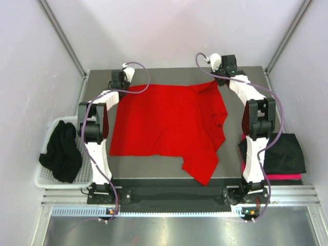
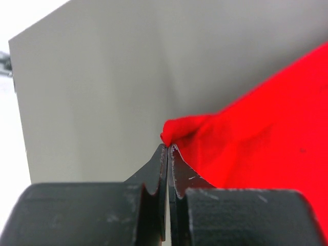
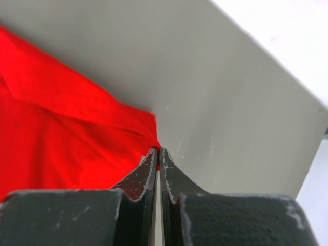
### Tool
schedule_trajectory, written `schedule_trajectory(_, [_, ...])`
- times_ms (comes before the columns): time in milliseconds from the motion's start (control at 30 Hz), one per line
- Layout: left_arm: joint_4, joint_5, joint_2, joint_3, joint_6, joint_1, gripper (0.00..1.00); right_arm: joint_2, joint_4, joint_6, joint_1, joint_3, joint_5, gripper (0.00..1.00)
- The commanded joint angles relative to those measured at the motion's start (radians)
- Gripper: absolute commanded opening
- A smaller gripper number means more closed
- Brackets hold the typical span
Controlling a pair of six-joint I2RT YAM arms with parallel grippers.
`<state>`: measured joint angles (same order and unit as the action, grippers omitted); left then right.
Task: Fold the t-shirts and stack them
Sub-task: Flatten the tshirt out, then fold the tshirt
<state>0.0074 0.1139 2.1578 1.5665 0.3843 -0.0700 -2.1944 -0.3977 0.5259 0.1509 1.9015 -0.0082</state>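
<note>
A bright red t-shirt (image 1: 169, 125) lies spread over the grey table (image 1: 148, 166), with one part hanging toward the front edge. My left gripper (image 1: 124, 88) is at the shirt's far left corner. In the left wrist view the gripper (image 2: 168, 146) is shut, pinching a bunched tip of the red t-shirt (image 2: 256, 133). My right gripper (image 1: 218, 82) is at the far right corner. The right wrist view shows it (image 3: 158, 149) shut on the edge of the red t-shirt (image 3: 61, 128).
A white mesh basket (image 1: 45, 177) off the table's left side holds a crumpled black shirt (image 1: 61, 151). To the right, a folded black shirt (image 1: 284, 151) lies on a pinkish-red one (image 1: 284, 177). White walls stand close around the table.
</note>
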Motion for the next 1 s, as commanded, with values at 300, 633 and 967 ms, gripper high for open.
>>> schedule_trajectory(300, [0.046, 0.038, -0.233, -0.134, 0.013, 0.007, 0.0, 0.272, 0.007, -0.023, 0.009, -0.168, 0.002, 0.0])
schedule_trajectory(633, [0.014, 0.038, -0.299, -0.217, 0.025, 0.01, 0.0, 0.399, -0.033, -0.047, 0.01, -0.291, -0.018, 0.0])
schedule_trajectory(967, [0.019, 0.032, -0.354, -0.292, 0.027, 0.019, 0.0, 0.539, -0.061, -0.067, 0.009, -0.462, -0.047, 0.0])
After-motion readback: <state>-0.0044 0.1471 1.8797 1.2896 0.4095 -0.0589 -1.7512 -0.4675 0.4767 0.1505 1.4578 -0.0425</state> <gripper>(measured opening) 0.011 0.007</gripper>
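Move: The red t-shirt lies spread between the hands, its far corners pinched. Its middle is about 15 cm back and 25 cm right of the left hand, a few centimetres lower; from the right hand it is roughly 23 cm back and 29 cm left, some 5 cm lower. The near flap lies about 50 cm back and 9 cm left of the right hand; the black shirt pile is around 41 cm back and 33 cm right of that hand. The red t-shirt's far edge, still pinched by its corners, is carried back over the spread cloth towards its middle. The right hand leads, about 12 cm back, dipping slightly, then arching up and coming partway down; the left goes some 7 cm back in a lower arch. Both end a little higher, fingers shut, wrists nearly unturned. ##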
